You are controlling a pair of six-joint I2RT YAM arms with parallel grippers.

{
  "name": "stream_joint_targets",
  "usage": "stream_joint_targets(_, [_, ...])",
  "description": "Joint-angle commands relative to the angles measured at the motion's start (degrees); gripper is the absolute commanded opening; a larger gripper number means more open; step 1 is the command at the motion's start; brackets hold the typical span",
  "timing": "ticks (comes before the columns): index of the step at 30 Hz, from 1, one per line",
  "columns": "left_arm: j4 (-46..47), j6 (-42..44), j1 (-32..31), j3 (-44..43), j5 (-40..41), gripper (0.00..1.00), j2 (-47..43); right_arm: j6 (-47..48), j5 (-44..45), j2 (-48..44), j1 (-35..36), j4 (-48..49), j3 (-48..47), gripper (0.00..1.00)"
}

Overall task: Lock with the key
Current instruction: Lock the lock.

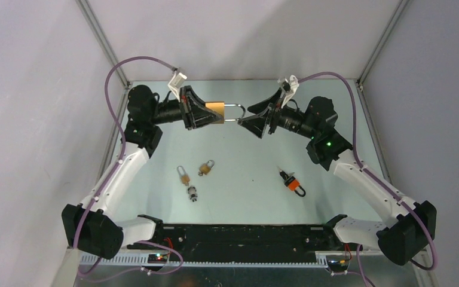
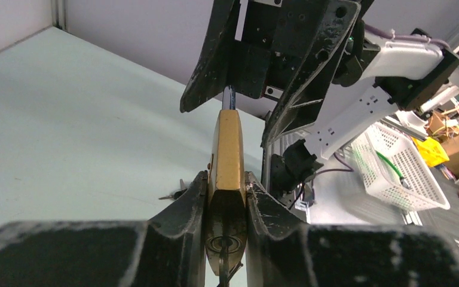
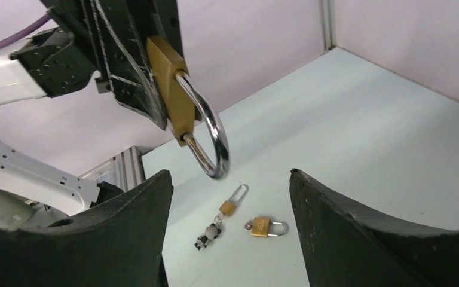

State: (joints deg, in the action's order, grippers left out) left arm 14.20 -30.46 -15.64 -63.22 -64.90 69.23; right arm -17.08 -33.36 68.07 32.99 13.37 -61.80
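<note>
A large brass padlock (image 1: 215, 108) hangs in the air at the back middle, with my left gripper (image 1: 221, 113) shut on its body (image 2: 227, 149). Its steel shackle (image 3: 209, 131) points toward my right gripper (image 3: 230, 176). That gripper stands open with its fingertips on either side of the shackle's end, touching nothing. In the left wrist view, something thin and dark sticks out of the keyhole (image 2: 226, 244) at the lock's base. I cannot tell whether it is the key. An orange-and-black padlock with a black shackle, keys at its other end, lies on the table at the right.
Two small brass padlocks (image 1: 183, 175) (image 1: 206, 168) lie on the table left of centre, one with a small panda charm (image 1: 192, 193) attached. The enclosure's walls stand close behind both grippers. A white basket (image 2: 394, 167) sits outside the table.
</note>
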Motion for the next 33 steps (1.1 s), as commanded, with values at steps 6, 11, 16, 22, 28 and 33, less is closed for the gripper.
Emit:
stream_joint_targets(6, [4.0, -2.7, -2.1, -4.1, 6.4, 0.00, -0.7, -5.5, -1.1, -4.6, -6.0, -4.5, -1.1, 0.78])
stream_joint_targets(11, [4.1, -0.8, -3.0, -3.8, 6.0, 0.00, -0.6, -5.7, -7.4, -5.4, -7.2, -4.2, -1.2, 0.70])
stream_joint_targets(16, [4.0, 0.5, -3.2, -3.5, 4.1, 0.00, -0.6, -5.2, -12.8, -4.8, -6.0, -1.8, -1.1, 0.61])
stream_joint_targets(22, [4.0, 0.8, -3.2, -4.5, -0.3, 0.00, -0.6, -5.6, -12.8, -3.0, -3.8, 2.5, -1.2, 0.57])
stream_joint_targets(28, [3.9, -0.2, -3.2, -4.4, -4.2, 0.00, -1.9, -6.1, -11.6, -0.7, -1.1, 6.4, -1.1, 0.41])
stream_joint_targets(33, [4.0, -1.0, -3.3, -3.7, -5.5, 0.00, -2.9, -6.0, -11.8, 0.5, -0.2, 7.8, -1.1, 0.20])
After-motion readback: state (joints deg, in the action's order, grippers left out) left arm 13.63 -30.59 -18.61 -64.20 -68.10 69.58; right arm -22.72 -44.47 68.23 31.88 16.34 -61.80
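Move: The shackle's curved end is about 2 cm to the right hand's left, level in reach and height; from the left hand, which already grips the padlock body, it is some 9 cm to the right and level. Far below on the table, roughly 35 cm down, the small brass padlock lies about 14 cm left of the right hand and 3 back, the orange padlock some 17 right and 8 back. Right hand retreats 4 cm right, swings back-left, closing around the shackle; left draws the padlock back 2 cm. ##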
